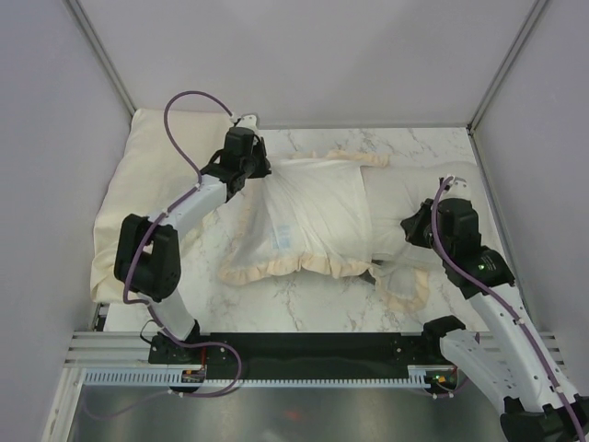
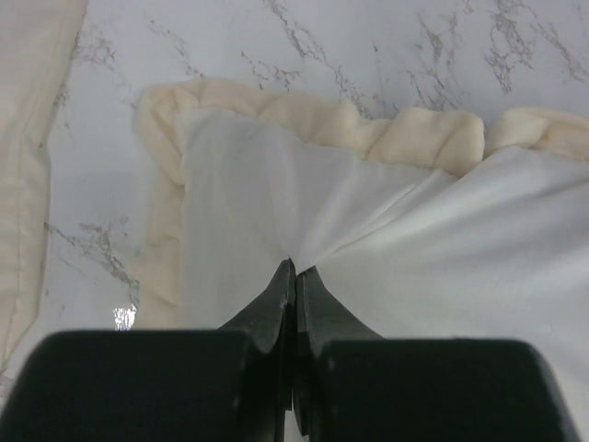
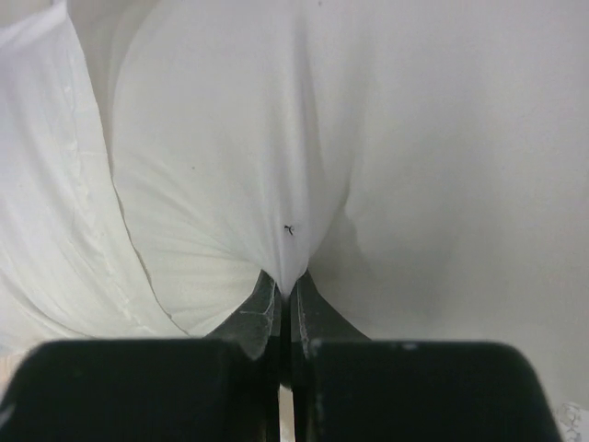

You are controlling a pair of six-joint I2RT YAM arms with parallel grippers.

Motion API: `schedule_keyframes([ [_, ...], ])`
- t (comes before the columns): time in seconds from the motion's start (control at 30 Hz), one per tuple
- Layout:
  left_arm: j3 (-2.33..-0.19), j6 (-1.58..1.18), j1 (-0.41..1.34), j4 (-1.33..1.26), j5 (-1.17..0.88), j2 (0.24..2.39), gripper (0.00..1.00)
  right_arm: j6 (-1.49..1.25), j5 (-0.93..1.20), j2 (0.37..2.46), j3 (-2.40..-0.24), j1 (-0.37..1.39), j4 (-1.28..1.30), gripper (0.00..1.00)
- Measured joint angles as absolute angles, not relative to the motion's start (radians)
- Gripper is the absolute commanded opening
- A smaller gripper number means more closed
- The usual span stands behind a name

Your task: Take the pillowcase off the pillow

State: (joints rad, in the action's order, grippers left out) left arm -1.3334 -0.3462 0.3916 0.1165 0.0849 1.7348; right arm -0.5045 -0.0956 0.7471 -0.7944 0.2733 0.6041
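Note:
The pillowcase lies whitish face up in the middle of the marble table, its cream frill crumpled along the near edge. My left gripper is at its far left corner. In the left wrist view, that gripper is shut on a pinch of the pillowcase just inside the frill. The plump off-white pillow sticks out of the case on the right. My right gripper is shut on a fold of the pillow, whose cloth is drawn into the right gripper.
A flat pale-yellow cloth covers the table's left side, close under my left arm. Grey walls close in the back and both sides. A black strip and a slotted rail run along the near edge by the arm bases.

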Motion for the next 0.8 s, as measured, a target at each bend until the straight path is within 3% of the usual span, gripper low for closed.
schedule_keyframes([
  [0.23,-1.289,-0.381,0.344,0.134,0.042,1.724,0.02,-0.468,-0.169,0.782,-0.938,0.281,0.676,0.00],
  [0.5,-1.214,-0.419,0.298,0.123,-0.017,1.666,0.02,-0.444,-0.208,0.806,-0.960,0.287,0.702,0.00],
  [0.8,-1.008,-0.450,0.289,0.007,-0.033,1.609,0.02,-0.437,-0.233,1.032,-0.868,0.270,0.489,0.00],
])
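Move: The left hand already grips the pillowcase by its far-left end; the case's middle lies some 11 cm right and 11 cm back of it, its opening hem about 26 cm right and 10 cm back, both roughly 8 cm below. The right hand still pinches the bare pillow, whose exposed part centres about 8 cm ahead and 6 cm right, some 6 cm lower; the hem is about 10 cm to its left and 4 cm ahead. Left hand drags pillowcase down, back and left some 9 cm; right lifts pillow 4 cm, then lowers forward. ##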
